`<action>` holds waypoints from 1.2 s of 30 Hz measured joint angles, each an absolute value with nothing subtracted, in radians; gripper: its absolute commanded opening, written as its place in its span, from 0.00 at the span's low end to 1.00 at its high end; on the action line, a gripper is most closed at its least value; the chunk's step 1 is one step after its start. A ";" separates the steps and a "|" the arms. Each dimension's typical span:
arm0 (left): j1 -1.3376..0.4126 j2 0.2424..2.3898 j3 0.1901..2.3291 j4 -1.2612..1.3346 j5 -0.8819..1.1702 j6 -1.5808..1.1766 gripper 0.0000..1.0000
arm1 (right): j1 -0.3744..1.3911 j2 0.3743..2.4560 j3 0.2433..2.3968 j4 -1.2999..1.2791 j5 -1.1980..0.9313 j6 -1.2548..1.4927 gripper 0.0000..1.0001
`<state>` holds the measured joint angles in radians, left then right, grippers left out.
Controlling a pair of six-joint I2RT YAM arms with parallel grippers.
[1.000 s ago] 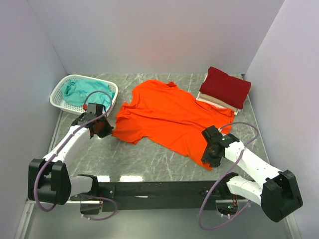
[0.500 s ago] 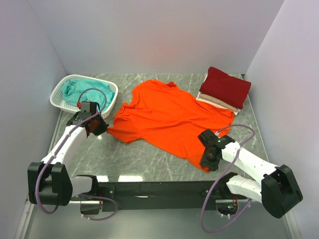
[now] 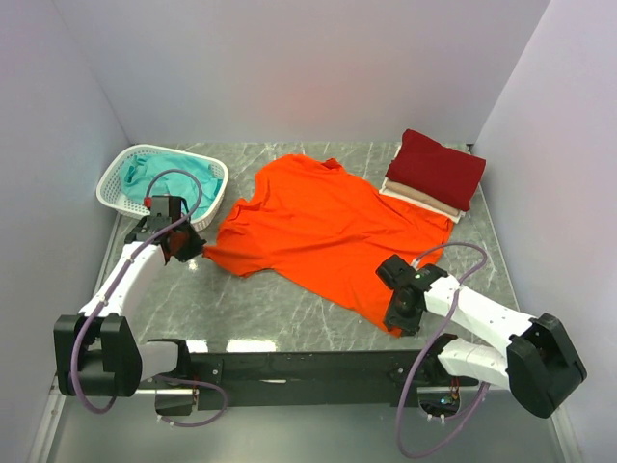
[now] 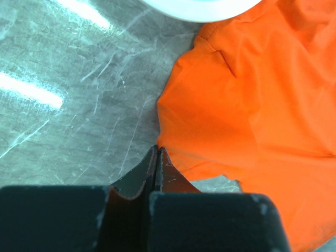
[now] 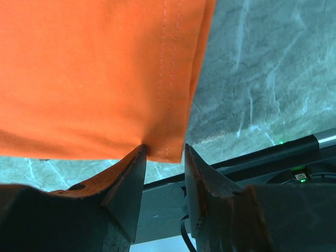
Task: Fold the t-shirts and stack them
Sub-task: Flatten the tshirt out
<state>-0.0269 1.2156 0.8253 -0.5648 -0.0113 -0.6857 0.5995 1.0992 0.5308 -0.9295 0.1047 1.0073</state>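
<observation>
The orange t-shirt [image 3: 328, 227] lies spread flat mid-table. My left gripper [image 3: 193, 246] is shut on the tip of its left sleeve, and in the left wrist view the jaws [image 4: 157, 149] meet at the edge of the orange cloth [image 4: 252, 94]. My right gripper [image 3: 398, 313] is at the shirt's near right hem corner. In the right wrist view it stands open [image 5: 164, 149], with the stitched corner of the orange cloth [image 5: 94, 73] between the fingertips. A folded dark red t-shirt [image 3: 436, 169] rests on a folded cream one [image 3: 413, 198] at the back right. The teal t-shirt [image 3: 169, 178] lies in the basket.
The white lattice basket [image 3: 114, 183] stands at the back left, and its rim [image 4: 199, 8] shows just beyond the sleeve. A black rail [image 3: 308, 365] runs along the near table edge, close under the right gripper. Grey walls close in three sides.
My left gripper has drawn the sleeve to the left, toward the basket. The right gripper has shifted slightly nearer along the hem, and the whole orange shirt has slid slightly left.
</observation>
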 measured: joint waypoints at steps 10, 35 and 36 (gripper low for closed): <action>-0.019 1.224 0.825 -0.562 0.012 -0.672 0.01 | 0.624 1.082 0.531 -0.951 0.102 1.044 0.41; -0.010 1.224 0.825 -0.561 0.041 -0.667 0.01 | 0.639 1.141 0.540 -0.942 0.085 1.025 0.00; -0.010 1.224 0.825 -0.563 0.041 -0.667 0.01 | 0.639 1.144 0.551 -0.955 0.084 1.017 0.00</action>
<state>-0.0097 1.2240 0.8253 -0.5632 0.0410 -0.6674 0.6392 1.1442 0.5514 -0.9554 0.0841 1.0172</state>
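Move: The near hem corner of the orange t-shirt lies between the right hand's open fingertips, about 1 cm back from their midpoint and 1 cm below. The table's near edge runs some 5 cm behind this hand. The middle of the shirt's body is about 25 cm ahead and 18 cm left, and the folded stack roughly 38 cm ahead and 12 cm right. From the left hand the hem corner lies about 20 cm back, 40 cm right and 10 cm lower. Easing back about 1 cm and a touch to its left, the right hand stays low over the near hem corner with its fingers pointing down. It dips slightly, then closes from nearly half open to shut, pinching the corner between the fingertips. The left hand stays in place, still shut on its raised end of the t-shirt. ##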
